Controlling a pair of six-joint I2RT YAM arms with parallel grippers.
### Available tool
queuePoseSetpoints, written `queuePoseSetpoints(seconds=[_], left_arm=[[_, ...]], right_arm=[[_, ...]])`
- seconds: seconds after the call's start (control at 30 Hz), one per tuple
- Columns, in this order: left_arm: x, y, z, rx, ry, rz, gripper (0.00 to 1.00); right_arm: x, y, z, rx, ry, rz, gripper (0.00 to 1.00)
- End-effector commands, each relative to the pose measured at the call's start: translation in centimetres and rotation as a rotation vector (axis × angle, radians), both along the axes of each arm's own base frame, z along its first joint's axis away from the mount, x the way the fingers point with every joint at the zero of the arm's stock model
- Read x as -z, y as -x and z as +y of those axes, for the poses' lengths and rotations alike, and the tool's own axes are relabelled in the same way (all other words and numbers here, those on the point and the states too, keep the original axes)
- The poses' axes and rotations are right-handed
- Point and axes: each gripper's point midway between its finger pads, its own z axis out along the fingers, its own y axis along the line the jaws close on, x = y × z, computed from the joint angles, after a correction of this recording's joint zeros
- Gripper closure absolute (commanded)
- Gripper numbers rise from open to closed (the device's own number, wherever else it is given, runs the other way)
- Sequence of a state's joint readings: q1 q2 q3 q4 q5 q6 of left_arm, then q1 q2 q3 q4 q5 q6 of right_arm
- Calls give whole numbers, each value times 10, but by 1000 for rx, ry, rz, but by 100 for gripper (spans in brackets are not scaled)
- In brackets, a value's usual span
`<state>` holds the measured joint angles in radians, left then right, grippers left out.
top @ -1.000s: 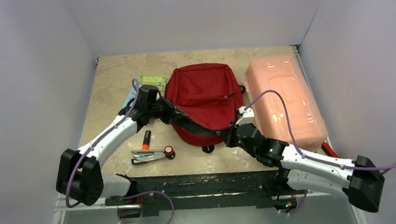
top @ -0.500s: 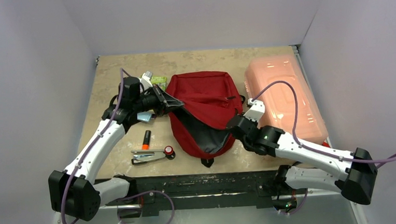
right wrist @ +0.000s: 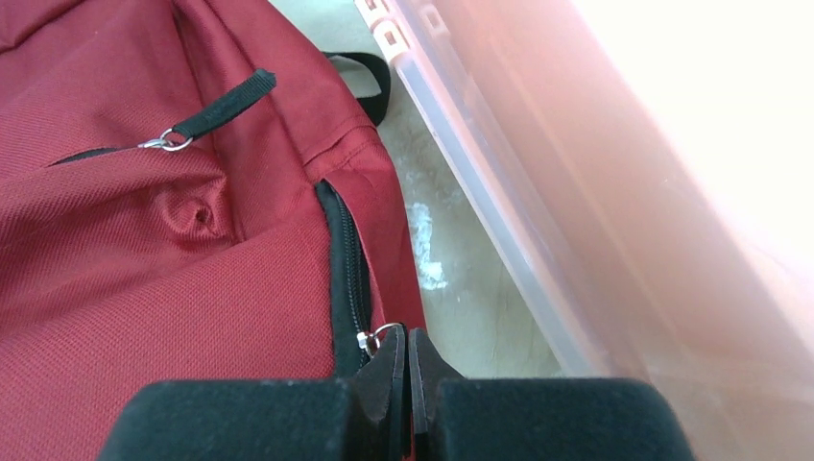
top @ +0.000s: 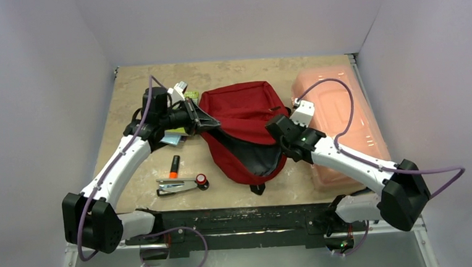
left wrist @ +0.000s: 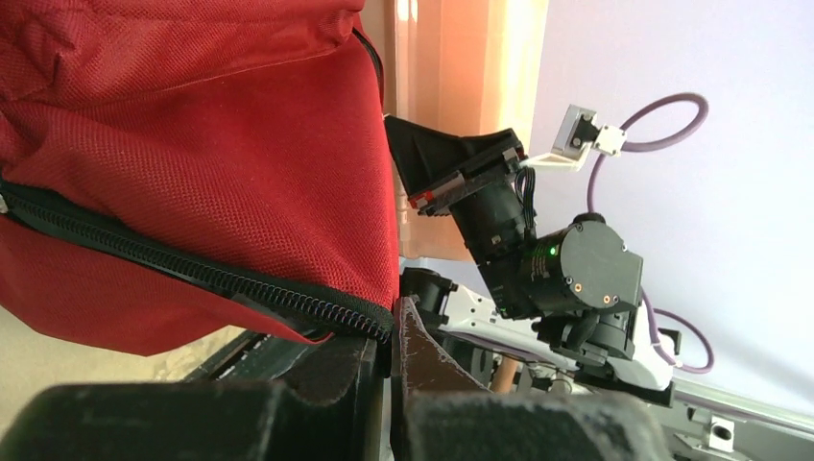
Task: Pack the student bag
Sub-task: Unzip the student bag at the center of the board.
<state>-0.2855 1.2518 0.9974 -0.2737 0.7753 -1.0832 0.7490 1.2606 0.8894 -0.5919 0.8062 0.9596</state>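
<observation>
The student bag (top: 244,111), a dark red backpack, lies mid-table with its main zipper partly undone and the dark lining (top: 255,156) showing. At the opening's left corner my left gripper (top: 214,123) is shut on the bag's black zipper edge (left wrist: 288,293), the red cloth pinched between the fingertips (left wrist: 392,331). On the bag's right side my right gripper (top: 275,129) is shut on the main zipper's pull; its metal ring (right wrist: 376,336) sticks out beside the shut fingers (right wrist: 408,348). The front pocket's zipper tab (right wrist: 226,106) lies flat, untouched.
A pale pink translucent box (top: 338,118) lies right of the bag, close to my right arm. Left of the bag lie an orange marker (top: 173,166), a stapler (top: 175,186), a small red-capped item (top: 202,180), a green booklet (top: 190,96) and a blue item (top: 172,138).
My right gripper has travelled up the bag's right side toward the far end with the zipper pull, and the opening has grown. The left gripper moved up with the zipper edge, then held.
</observation>
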Motion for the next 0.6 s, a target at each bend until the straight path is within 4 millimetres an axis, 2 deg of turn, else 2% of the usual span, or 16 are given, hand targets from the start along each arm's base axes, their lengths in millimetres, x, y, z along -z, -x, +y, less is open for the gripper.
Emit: queuePoseSetpoints(seconds=[0.0,0.17,0.27,0.4,0.47,0.53,0.57], left_arm=[[-33,-3,2,61,22,-161,100],[-24,-1,3,84,-1,-151,100],[-16,-2,2,73,-15,-139,100],[-3,1,-2,90,-19,-106,100],[3,-1,-3,92,-22,-93,100],[5,-1,-6,102,-17,-80,100],[5,-1,-8,107,-14,-78,100]], right_arm=[[-14,-25,-18,14,177,-38,100],[-8,-38,-23,32,219,-2,100],[-12,-46,-10,-58,210,-21,100],[-19,-46,-1,-133,191,-25,99],[-22,-42,8,-217,170,-18,84],[-23,-33,28,-360,110,-18,61],[-30,-24,46,-463,70,-51,48]])
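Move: The closed end of the bag's main zip, where the right hand is drawing its zipper pull, lies roughly 7 cm straight ahead of that hand and 2 cm below. The front-pocket pull is about 10 cm ahead and 4 cm left; the clear box's middle is some 16 cm right, 1 cm ahead and lower. From the left hand, the zip end lies about 20 cm right, 4 cm ahead and 13 cm below. The main zip's slider is drawn on along the bag's right side by the right hand, which still pinches its pull: about 3.5 cm forward towards the zip end, dipping about 1 cm. The hand then rises slightly, turning counter-clockwise, and its fingers part about a third, letting go of the pull. The left hand keeps its pinch on the bag's zip edge, sinking some 1.5 cm. ##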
